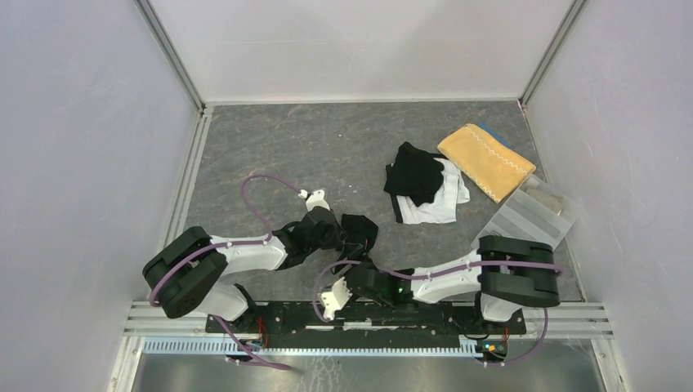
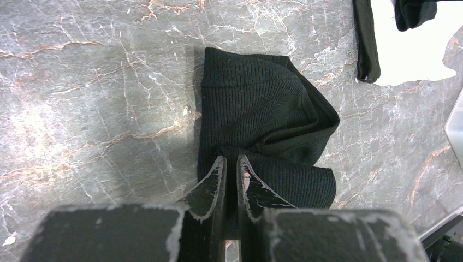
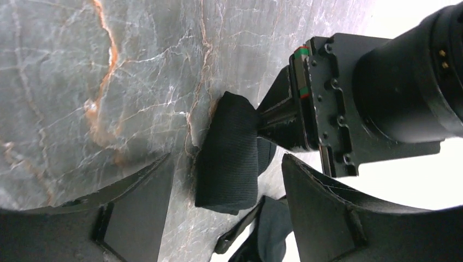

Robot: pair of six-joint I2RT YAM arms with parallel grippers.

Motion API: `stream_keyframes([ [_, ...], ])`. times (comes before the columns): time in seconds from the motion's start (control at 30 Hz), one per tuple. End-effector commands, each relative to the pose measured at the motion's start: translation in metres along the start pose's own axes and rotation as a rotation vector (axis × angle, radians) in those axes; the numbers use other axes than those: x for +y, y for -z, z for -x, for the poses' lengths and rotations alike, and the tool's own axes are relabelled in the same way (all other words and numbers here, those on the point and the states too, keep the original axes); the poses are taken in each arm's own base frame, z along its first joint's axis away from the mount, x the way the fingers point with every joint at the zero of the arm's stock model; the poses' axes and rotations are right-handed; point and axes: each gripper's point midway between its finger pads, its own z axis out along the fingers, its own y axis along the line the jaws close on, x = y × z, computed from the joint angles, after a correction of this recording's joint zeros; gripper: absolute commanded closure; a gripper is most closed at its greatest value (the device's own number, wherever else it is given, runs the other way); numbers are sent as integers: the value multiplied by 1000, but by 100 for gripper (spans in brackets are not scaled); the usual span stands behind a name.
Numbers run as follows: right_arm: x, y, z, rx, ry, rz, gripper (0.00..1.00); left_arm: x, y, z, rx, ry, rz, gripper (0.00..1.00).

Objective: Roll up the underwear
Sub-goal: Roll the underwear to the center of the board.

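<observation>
A black ribbed underwear (image 2: 262, 109) lies partly folded on the marble table near the arm bases, also seen from above (image 1: 362, 231). My left gripper (image 2: 230, 162) is shut on its near fold, with cloth pinched between the fingertips. From the near side, my right gripper (image 3: 228, 158) stands open, and the rolled end of the same black underwear (image 3: 229, 164) sits between its spread fingers without touching them. The left gripper (image 1: 350, 238) and right gripper (image 1: 359, 273) are close together. More underwear, black and white, lies in a pile (image 1: 421, 186) further back.
A mustard-yellow towel (image 1: 488, 159) lies at the back right, with a clear plastic tray (image 1: 527, 214) beside it near the right wall. The white garment of the pile (image 2: 409, 49) shows at the top right of the left wrist view. White walls enclose the table.
</observation>
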Motion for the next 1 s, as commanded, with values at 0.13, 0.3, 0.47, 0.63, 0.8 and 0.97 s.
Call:
stream_keyframes([
  [0.13, -3, -17, -11, 138, 51, -33, 22, 58, 8, -50, 182, -77, 182, 98],
  [0.3, 10, -23, -26, 191, 42, -10, 25, 59, 8, -52, 186, -79, 183, 98],
  [0.47, 17, -25, -38, 218, 15, -5, 34, 58, 8, -52, 186, -81, 178, 98],
  [0.63, 23, -26, -43, 214, -8, 7, 60, 57, 7, -53, 192, -81, 176, 98],
  [0.8, 28, -29, -44, 201, -30, 29, 84, 57, 7, -52, 192, -81, 175, 98],
  [0.97, 34, -27, -44, 190, -51, 59, 100, 49, 13, -39, 152, -43, 148, 98],
])
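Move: The underwear lies bunched under the right hand's open fingers, its middle about 6 cm ahead, dead centre sideways and some 3 cm lower. The left gripper, already pinching it, stands roughly 7 cm ahead of the right hand, 3 cm left and 2 cm lower; the black-and-white clothes pile is about 20 cm ahead and 17 cm right. From the left hand, the underwear's middle is about level fore and aft, 3 cm right and 1 cm below. The right fingers close from wide open to nearly shut and pinch the near part of the bunched underwear, just nearer the base than the left gripper. To get there the hand eases forward about 3.5 cm and sinks some 2.5 cm, drifting slightly right and swinging about 10 degrees clockwise, then stops while the fingers finish closing. The left hand stays put, keeping its pinch on the cloth. ##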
